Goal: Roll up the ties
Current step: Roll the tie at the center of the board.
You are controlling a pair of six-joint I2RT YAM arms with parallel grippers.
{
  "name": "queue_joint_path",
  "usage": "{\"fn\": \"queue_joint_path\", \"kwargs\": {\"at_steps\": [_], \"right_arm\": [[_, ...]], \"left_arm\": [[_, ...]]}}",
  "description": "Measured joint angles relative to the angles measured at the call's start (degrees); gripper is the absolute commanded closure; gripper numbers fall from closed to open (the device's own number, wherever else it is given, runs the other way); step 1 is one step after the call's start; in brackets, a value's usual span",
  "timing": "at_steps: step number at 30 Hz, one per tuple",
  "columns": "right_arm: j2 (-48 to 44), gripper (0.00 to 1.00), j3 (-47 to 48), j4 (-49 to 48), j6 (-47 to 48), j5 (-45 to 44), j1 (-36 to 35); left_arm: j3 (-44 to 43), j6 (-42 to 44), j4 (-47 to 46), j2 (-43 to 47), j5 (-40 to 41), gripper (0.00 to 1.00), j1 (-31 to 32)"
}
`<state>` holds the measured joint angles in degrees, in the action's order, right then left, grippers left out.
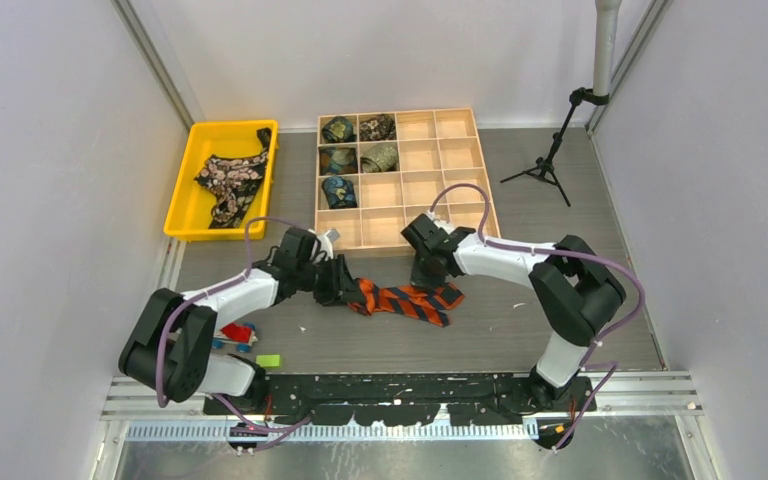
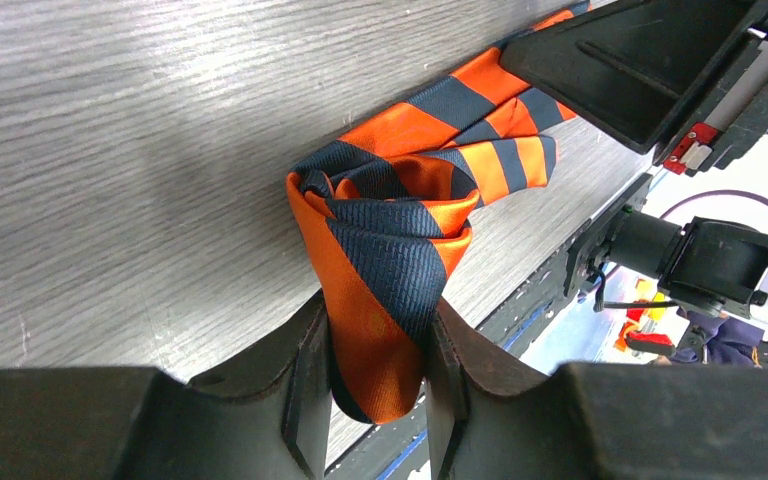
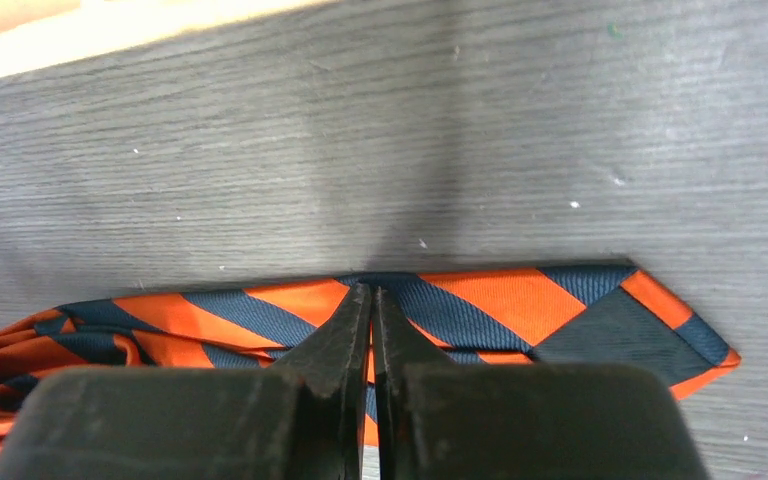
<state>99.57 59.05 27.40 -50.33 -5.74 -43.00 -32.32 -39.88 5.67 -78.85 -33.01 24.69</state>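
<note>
An orange-and-dark-blue striped tie [image 1: 407, 300] lies on the grey table between my two arms. Its left end is wound into a loose roll [image 2: 390, 215]. My left gripper [image 2: 375, 390] is shut on that roll, with fabric squeezed between both pads. My right gripper [image 3: 371, 295] is shut, its tips resting on the far edge of the flat tie [image 3: 520, 305] near the pointed wide end. Whether it pinches fabric I cannot tell. A black tie with pink flowers [image 1: 230, 180] lies in the yellow bin [image 1: 185, 205]. Several rolled ties [image 1: 360, 145] sit in the wooden box's left compartments.
The wooden divided box [image 1: 460, 170] stands just behind the grippers. A small black tripod [image 1: 545, 165] is at the back right. Small coloured toy blocks [image 1: 238, 335] and a green block [image 1: 268, 360] lie near the left arm's base. White walls close in both sides.
</note>
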Motion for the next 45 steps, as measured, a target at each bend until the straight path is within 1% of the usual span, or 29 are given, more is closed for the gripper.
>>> {"fn": "queue_joint_path", "kwargs": {"at_steps": [5, 12, 14, 17, 20, 24, 29, 37, 45], "right_arm": [[-2.3, 0.91, -2.5, 0.4, -3.3, -1.0, -2.5], [-4.5, 0.91, -3.4, 5.6, -6.2, -1.3, -7.5], [-4.7, 0.91, -1.9, 8.8, -5.7, -2.5, -7.5], [-4.8, 0.91, 2.9, 12.6, -4.2, -4.8, -7.3], [-5.4, 0.91, 6.7, 13.1, -3.1, -5.8, -7.1], [-6.6, 0.9, 7.6, 11.0, -2.5, -5.2, -7.5], [-5.9, 0.91, 7.9, 6.0, -2.5, -2.6, -9.8], [2.6, 0.91, 10.3, -4.1, -3.0, 3.8, -11.7], [8.1, 0.91, 11.3, -9.4, -4.3, 8.3, -12.8]], "left_arm": [[0.0, 0.1, 2.1, 2.7, 0.1, 0.73, 0.0], [0.2, 1.4, 4.5, 4.1, 0.9, 0.73, 0.0], [0.2, 1.7, 5.3, 4.1, 1.5, 0.73, 0.0], [0.2, 2.7, 7.2, 4.5, 2.9, 0.73, 0.0], [0.2, 4.0, 9.5, 5.8, 4.9, 0.73, 0.1], [-0.4, 5.5, 13.3, 7.5, 8.4, 0.73, 0.8], [-2.1, 6.4, 17.1, 7.9, 13.7, 0.74, 2.8], [-4.7, 6.9, 20.6, 7.9, 21.0, 0.74, 6.6], [-6.1, 6.9, 22.8, 7.9, 25.5, 0.76, 8.7]]}}
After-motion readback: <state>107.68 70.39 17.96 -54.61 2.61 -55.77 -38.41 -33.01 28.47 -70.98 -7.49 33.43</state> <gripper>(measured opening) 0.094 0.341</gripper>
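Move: The left hand already holds the rolled part of the tie, whose middle lies about 3 cm to its right, level front to back and some 2 cm below. The shut right fingers are at the loose tail's far edge, the tail's middle about 3 cm back and sideways level. From the right hand, the roll lies some 13 cm left, 2 cm back and 1 cm higher; the wooden tray's near edge is about 7 cm straight ahead. Its shut fingertips on the loose tail, the right hand sweeps back about 5 cm, then lifts some 7 cm, crosses left over the tie and comes down with its fingertips against the roll's right side, tipping to point leftward. The left keeps its pinch, rising briefly, then draws the roll about 4 cm left and slightly back while its fingers tilt some 25 degrees steeper. ##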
